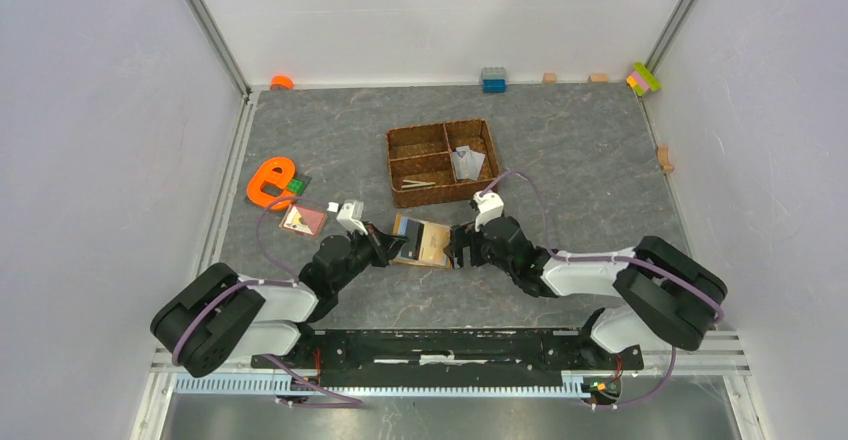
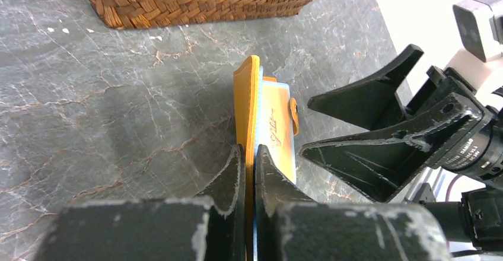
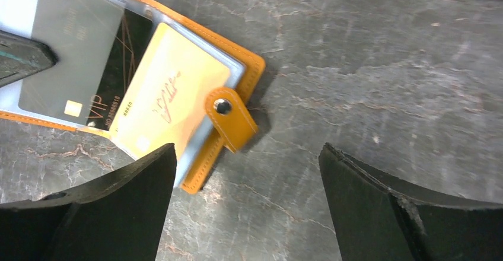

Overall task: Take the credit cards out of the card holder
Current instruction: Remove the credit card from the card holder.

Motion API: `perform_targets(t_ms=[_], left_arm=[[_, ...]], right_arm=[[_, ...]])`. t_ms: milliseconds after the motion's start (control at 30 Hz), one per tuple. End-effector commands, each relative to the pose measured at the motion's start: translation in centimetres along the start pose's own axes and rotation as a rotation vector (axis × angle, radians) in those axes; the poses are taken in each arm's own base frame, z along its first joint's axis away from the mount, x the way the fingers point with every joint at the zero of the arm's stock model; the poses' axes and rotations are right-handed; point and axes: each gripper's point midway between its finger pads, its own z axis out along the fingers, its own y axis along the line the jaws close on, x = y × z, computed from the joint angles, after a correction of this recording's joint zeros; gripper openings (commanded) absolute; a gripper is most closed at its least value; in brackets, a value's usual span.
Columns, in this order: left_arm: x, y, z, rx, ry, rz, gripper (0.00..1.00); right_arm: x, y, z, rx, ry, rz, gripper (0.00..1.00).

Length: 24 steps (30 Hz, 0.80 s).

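Note:
The orange card holder (image 1: pixel 420 242) lies open in the middle of the table, its snap tab (image 3: pixel 228 115) pointing right. In its clear slots sit credit cards: a grey one (image 3: pixel 71 53), a black one (image 3: pixel 121 65) and a beige-gold one (image 3: pixel 169 89). My left gripper (image 2: pixel 249 154) is shut on the card holder's left edge (image 2: pixel 249 107), which shows edge-on between the fingers. My right gripper (image 3: pixel 247 151) stands open just right of the holder, with bare table between its fingers. Its left finger (image 3: pixel 118 201) overlaps the holder's lower corner.
A brown woven divided tray (image 1: pixel 440 126) stands just behind the holder. An orange e-shaped toy (image 1: pixel 268 182) and a small pink-tan square (image 1: pixel 303 220) lie to the left. Toy bricks (image 1: pixel 493 80) line the back wall, with more at the back right (image 1: pixel 644 78).

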Motion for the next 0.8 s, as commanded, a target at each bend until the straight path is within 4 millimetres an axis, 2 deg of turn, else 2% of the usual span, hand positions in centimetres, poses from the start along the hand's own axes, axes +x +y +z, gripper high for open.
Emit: perform_targets(t_ms=[0, 200, 333, 467, 633, 767], left_arm=[[-1.8, -0.1, -0.3, 0.004, -0.089, 0.032, 0.02], [-2.2, -1.7, -1.2, 0.102, -0.12, 0.042, 0.02], [-3.0, -2.0, -2.1, 0.128, -0.183, 0.029, 0.02], [-3.6, -3.5, -2.0, 0.177, -0.176, 0.033, 0.02], [-4.0, -5.3, -2.8, 0.261, -0.184, 0.008, 0.02], [-4.2, -6.8, -3.3, 0.333, -0.179, -0.013, 0.02]], right_arm=[[-2.7, -1.3, -1.4, 0.062, -0.135, 0.034, 0.94], [-4.4, 0.4, -3.5, -0.075, -0.276, 0.036, 0.98], [-4.6, 1.9, -3.9, -0.168, -0.296, 0.036, 0.98], [-5.5, 3.7, -4.7, -0.273, -0.352, 0.046, 0.98], [-6.1, 4.5, -6.1, -0.345, -0.413, 0.06, 0.98], [-6.4, 4.4, -5.9, -0.344, -0.415, 0.077, 0.98]])
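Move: The left fingers hold the open card holder's left end. From the right hand, open and empty, the gold card in the right-hand pocket lies about 3 cm to the left, 1 cm ahead and roughly level; the black-striped card is some 7 cm left and 1 cm ahead, the basket's middle about 16 cm ahead and 2 cm left. From the left hand, the gold card is some 6 cm right, 1 cm ahead and slightly lower. Upward with both hands, about 6 cm each: the left keeps its pinch on the card holder's left end and tilts up some 10 degrees as it lifts. The right, fingers spread clear of the holder, first swings 2 cm right, then back left while drawing back 2 or 3 cm, rolling its left side up about 20 degrees and tipping up. ##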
